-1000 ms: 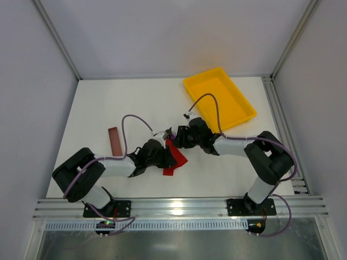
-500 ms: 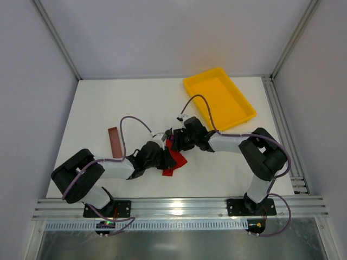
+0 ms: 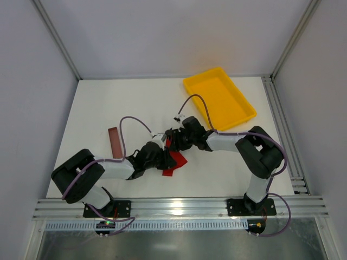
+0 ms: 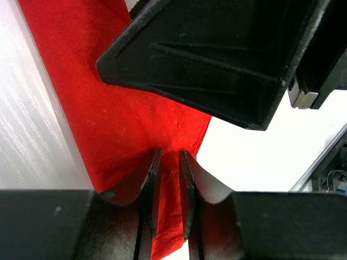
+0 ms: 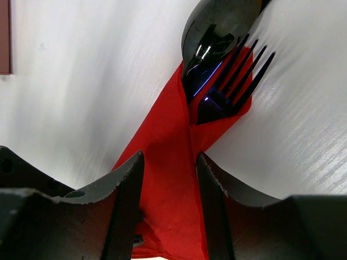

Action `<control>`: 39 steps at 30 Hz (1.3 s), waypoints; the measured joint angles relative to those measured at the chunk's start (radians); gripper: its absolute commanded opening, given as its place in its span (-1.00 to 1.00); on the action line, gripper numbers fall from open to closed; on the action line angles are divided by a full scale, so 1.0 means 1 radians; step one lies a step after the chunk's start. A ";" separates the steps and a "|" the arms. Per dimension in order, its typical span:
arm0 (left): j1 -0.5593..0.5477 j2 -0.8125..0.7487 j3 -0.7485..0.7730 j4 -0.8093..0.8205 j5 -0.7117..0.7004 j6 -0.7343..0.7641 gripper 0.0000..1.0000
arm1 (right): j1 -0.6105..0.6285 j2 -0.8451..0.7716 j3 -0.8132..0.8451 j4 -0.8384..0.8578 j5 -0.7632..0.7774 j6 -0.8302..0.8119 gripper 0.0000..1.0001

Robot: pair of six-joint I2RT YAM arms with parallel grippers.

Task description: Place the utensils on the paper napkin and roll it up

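Observation:
The paper napkin (image 3: 176, 162) is bright red and wrapped into a long roll around the utensils. In the right wrist view a black spoon (image 5: 217, 27) and a dark fork (image 5: 230, 81) with a blue-purple sheen poke out of the roll's far end (image 5: 168, 162). My right gripper (image 3: 172, 140) (image 5: 168, 168) straddles the roll, and both pads are closing in on its sides. My left gripper (image 3: 164, 154) (image 4: 169, 162) pinches a fold of the red paper (image 4: 108, 108) between nearly closed jaws. The right gripper's black body (image 4: 217, 59) hangs just beyond it.
A yellow tray (image 3: 219, 100) sits at the back right. A small brownish-red block (image 3: 114, 141) lies to the left of the arms and shows at the left edge of the right wrist view (image 5: 4, 38). Both arms meet over the table's middle.
My right gripper has come down a little, toward the left gripper. The left gripper and the napkin have stayed almost in place.

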 measured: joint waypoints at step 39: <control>0.130 -0.191 0.222 -0.546 -0.113 0.048 0.15 | -0.001 -0.011 -0.240 0.450 -0.052 0.082 -0.92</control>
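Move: The right hand, half open, is at the far part of the partly rolled napkin, whose middle lies about 5 cm back, 1 cm left and 1 cm below; the fork head is some 5 cm ahead and 2 left, the spoon head about 6 ahead and 4 left, both about 1 cm lower. From the left hand, fingertips on the napkin's near part, its middle is roughly 3 cm ahead, level sideways, 1 cm down. Staying nearly put, the right fingers pinch the napkin; the left hand opens, lifting off about 5 cm up, leftward and forward. ##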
